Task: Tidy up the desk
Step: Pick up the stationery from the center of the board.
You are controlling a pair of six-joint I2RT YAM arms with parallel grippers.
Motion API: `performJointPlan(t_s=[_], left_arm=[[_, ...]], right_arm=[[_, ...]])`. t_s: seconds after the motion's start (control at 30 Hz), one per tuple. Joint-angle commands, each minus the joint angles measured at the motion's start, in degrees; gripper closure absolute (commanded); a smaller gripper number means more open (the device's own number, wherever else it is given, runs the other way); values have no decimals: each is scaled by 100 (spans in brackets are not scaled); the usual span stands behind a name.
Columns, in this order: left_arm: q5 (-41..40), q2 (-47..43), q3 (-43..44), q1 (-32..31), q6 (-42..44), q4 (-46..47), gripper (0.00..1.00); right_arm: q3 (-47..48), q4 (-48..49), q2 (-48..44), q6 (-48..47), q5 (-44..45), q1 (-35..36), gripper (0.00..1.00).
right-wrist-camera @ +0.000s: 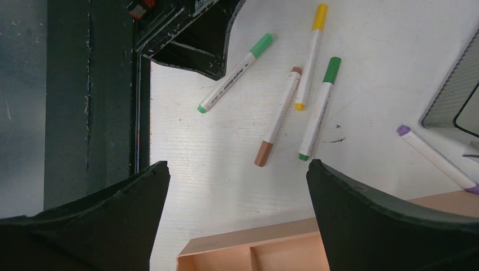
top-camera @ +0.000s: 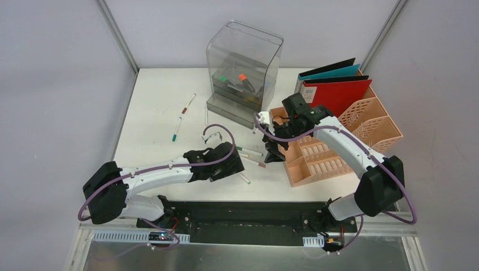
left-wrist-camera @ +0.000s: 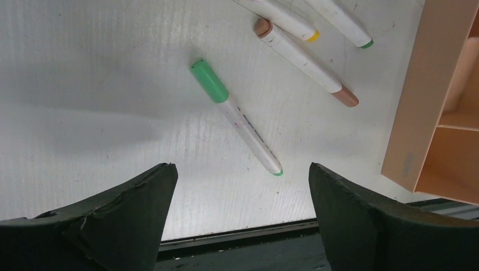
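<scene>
The white desk (top-camera: 158,113) carries loose markers. In the left wrist view a light-green-capped marker (left-wrist-camera: 237,116) lies just ahead of my left gripper (left-wrist-camera: 242,167), which is open and empty over the desk's front edge. Beyond it lie a brown marker (left-wrist-camera: 305,62), a yellow-tipped marker (left-wrist-camera: 279,17) and a green-tipped one (left-wrist-camera: 342,22). My right gripper (right-wrist-camera: 238,164) hangs open and empty above the corner of the peach rack (right-wrist-camera: 254,248). Ahead of it are the brown marker (right-wrist-camera: 279,116), a green marker (right-wrist-camera: 319,107), a yellow marker (right-wrist-camera: 310,56) and a purple marker (right-wrist-camera: 435,158).
A clear grey drawer box (top-camera: 243,73) with markers inside stands at the back centre. The peach lattice rack (top-camera: 339,141) at the right holds red (top-camera: 336,93) and teal folders. Two thin pens (top-camera: 189,103) (top-camera: 177,129) lie on the left of the desk. Grey walls close in both sides.
</scene>
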Motion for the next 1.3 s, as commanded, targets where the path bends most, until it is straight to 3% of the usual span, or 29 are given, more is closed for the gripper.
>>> performJointPlan(t_s=[0.0, 0.43, 0.77, 1.03, 1.27], left_arm=[[-258, 99, 220, -158, -153, -16, 9], [-534, 1360, 1190, -441, -569, -548, 11], [-410, 1872, 1480, -491, -1210, -1145, 37], [-547, 2826, 2473, -486, -953, -2284, 44], [-460, 3296, 2791, -487, -799, -2654, 65]], right_arm=[[201, 21, -75, -150, -148, -9, 5], [230, -36, -52, -181, -158, -8, 4], [219, -18, -106, -185, -152, -9, 3], [208, -12, -139, -178, -148, -7, 3], [217, -20, -137, -185, -157, -4, 3]])
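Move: The light green marker lies on the board about 3 cm to the left gripper's right, 1 cm ahead and some 7 cm below it. The brown marker is about 5 cm farther out than it and 5 cm to its right; the yellow marker is 8 cm beyond it, 1 cm to its left; the dark green marker is 9 cm beyond, 4 cm to its right. From the right hand, the light green marker is some 10 cm left, 3 cm back and 16 cm below. Bring the left gripper about 3 cm to the right until it is over the light green marker, then take it down, nearly 5 cm in all, tipping the fingers some 25 degrees so they point almost straight down. While sinking, close them from wide open to less than half, one finger on each side of the barrel, without clamping yet. ##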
